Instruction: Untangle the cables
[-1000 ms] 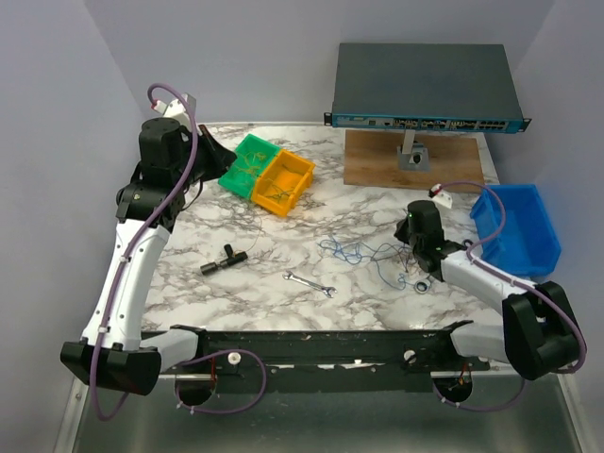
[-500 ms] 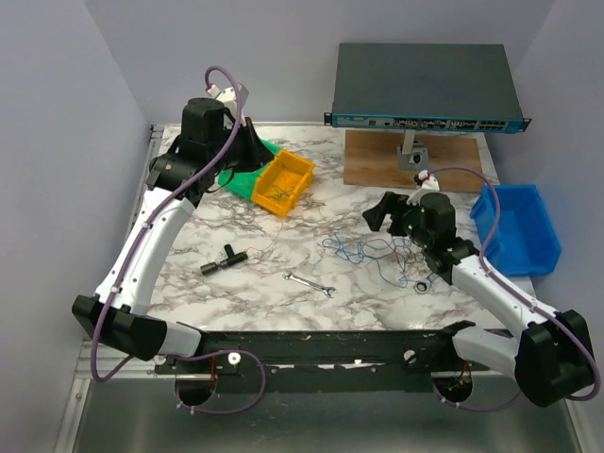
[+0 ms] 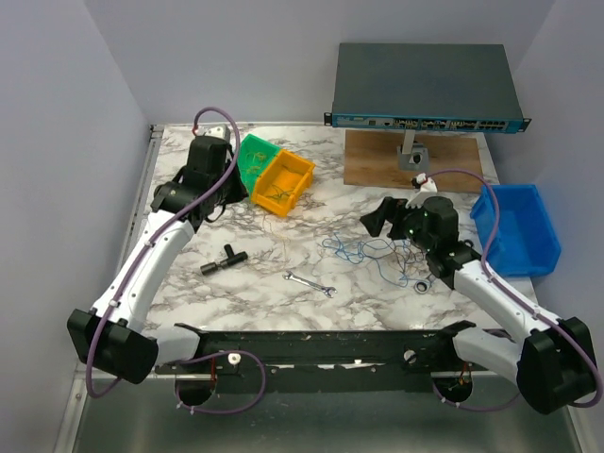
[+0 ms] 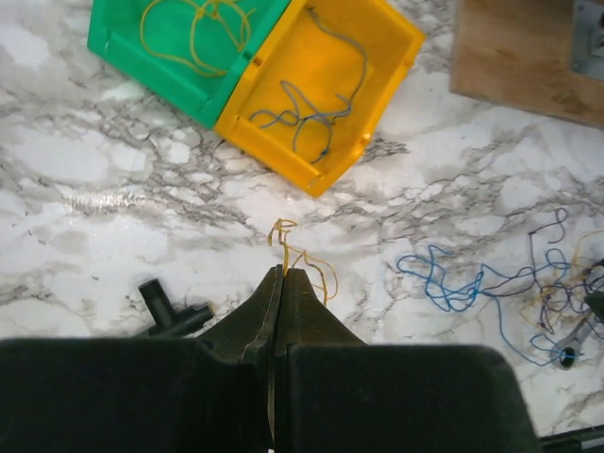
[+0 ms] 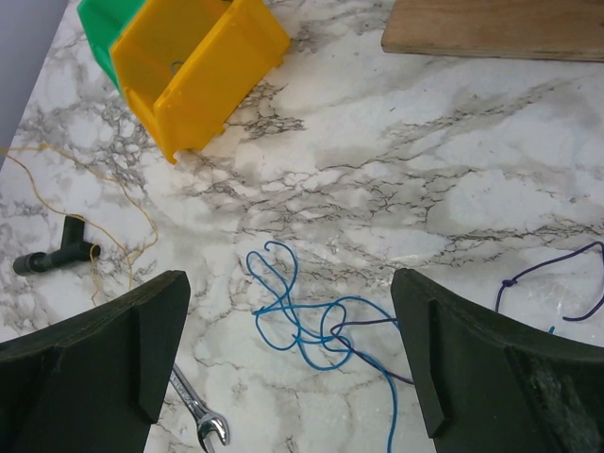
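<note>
The cables (image 3: 366,251) lie as a loose clump of thin blue, purple and yellow wires on the marble table, right of centre. My right gripper (image 3: 381,218) hovers well above them, open, its fingers (image 5: 143,342) either side of the blue loops (image 5: 304,319) and touching nothing. A purple strand (image 5: 557,274) trails to the right. My left gripper (image 4: 283,276) is shut on a thin yellow cable (image 4: 304,255) that curls out past its tips. It hangs near the two bins at the back left (image 3: 238,189).
A green bin (image 3: 251,159) and an orange-yellow bin (image 3: 285,181) each hold wires. A black T-piece (image 3: 224,259) and a small wrench (image 3: 310,283) lie mid-table. A blue bin (image 3: 517,229) stands far right; a network switch (image 3: 425,85) rests on a metal stand above a wooden board (image 3: 377,162) behind.
My right gripper has opened, risen off the clump and shifted left. My left arm came down near the bins, still holding the yellow cable.
</note>
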Motion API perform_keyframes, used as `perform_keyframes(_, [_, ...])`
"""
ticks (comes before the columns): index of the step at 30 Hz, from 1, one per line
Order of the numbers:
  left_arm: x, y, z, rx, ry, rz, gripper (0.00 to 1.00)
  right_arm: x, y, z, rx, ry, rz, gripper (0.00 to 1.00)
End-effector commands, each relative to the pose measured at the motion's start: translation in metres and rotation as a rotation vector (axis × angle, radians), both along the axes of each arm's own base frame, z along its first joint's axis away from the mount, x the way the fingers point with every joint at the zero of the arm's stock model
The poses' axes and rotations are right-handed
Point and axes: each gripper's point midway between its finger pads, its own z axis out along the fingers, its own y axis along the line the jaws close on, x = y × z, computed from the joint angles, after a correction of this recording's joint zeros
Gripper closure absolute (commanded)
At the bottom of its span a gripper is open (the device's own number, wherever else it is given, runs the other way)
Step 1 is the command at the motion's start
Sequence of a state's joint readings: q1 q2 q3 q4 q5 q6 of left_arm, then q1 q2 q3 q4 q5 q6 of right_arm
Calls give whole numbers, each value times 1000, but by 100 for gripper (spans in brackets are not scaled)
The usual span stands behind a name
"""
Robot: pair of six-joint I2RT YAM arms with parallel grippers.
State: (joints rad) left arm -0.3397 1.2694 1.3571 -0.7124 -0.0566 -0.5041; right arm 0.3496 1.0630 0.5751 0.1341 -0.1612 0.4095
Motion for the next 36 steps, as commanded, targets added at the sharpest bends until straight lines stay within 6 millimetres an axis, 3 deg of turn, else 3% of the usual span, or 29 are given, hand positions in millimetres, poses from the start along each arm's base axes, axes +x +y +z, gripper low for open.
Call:
perform_keyframes(1, [-14, 16, -53, 8, 91, 113, 100, -7, 7, -3, 29, -7, 42, 3])
perform_keyframes(6, [-39, 15, -106, -44, 172, 134, 100, -10, 12, -7, 60, -2, 60, 4])
perform_keyframes(15, [-82, 5, -164, -103, 281, 121, 100, -16, 21, -23, 96, 28, 113, 4])
perform_keyframes(17, [-88, 3, -171, -110, 299, 119, 100, -24, 38, -27, 108, 46, 206, 2])
perform_keyframes(22, [-100, -3, -177, -134, 314, 106, 100, -36, 104, -51, -137, 91, 370, 0])
perform_keyframes(25, [-106, -2, -182, -134, 333, 113, 100, -39, 136, -50, -137, 76, 465, 0])
perform_keyframes(33, [-119, -1, -205, -157, 388, 151, 84, -27, 181, -49, -147, 64, 529, 0])
perform_keyframes(35, [-122, 1, -206, -164, 390, 160, 70, -24, 187, -52, -146, 73, 532, 0])
perform_keyframes(36, [-123, 3, -206, -164, 393, 177, 50, -22, 189, -54, -149, 75, 531, 0])
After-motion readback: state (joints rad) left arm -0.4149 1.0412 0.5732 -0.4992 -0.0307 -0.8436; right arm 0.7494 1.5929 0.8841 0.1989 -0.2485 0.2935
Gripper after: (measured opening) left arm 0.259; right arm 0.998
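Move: The left hand still pinches the yellow cable high up; the table patch it is lowered to lies about 12 cm back and 25 cm below. From that hand the T-handle tool is 4 cm back and 8 cm left, the wrench 12 cm back and 16 cm right, the orange bin some 19 cm ahead and 8 cm right. From the open, empty right hand, the cable's hanging lower part is roughly 26 cm left and level, the wrench 18 cm left and 10 cm back, the blue cable 3 cm left, 1 cm ahead. Down and back comes the left hand, quickly at first and then easing, about 21 cm lower and 12 cm back, fingers tipping steeper towards the table as they lay out the yellow cable and start to open near the end. The right hand barely drifts, then sweeps some 18 cm left and a little down, over the blue cable towards the yellow one, turning 30 degrees counter-clockwise with fingers wide open. ##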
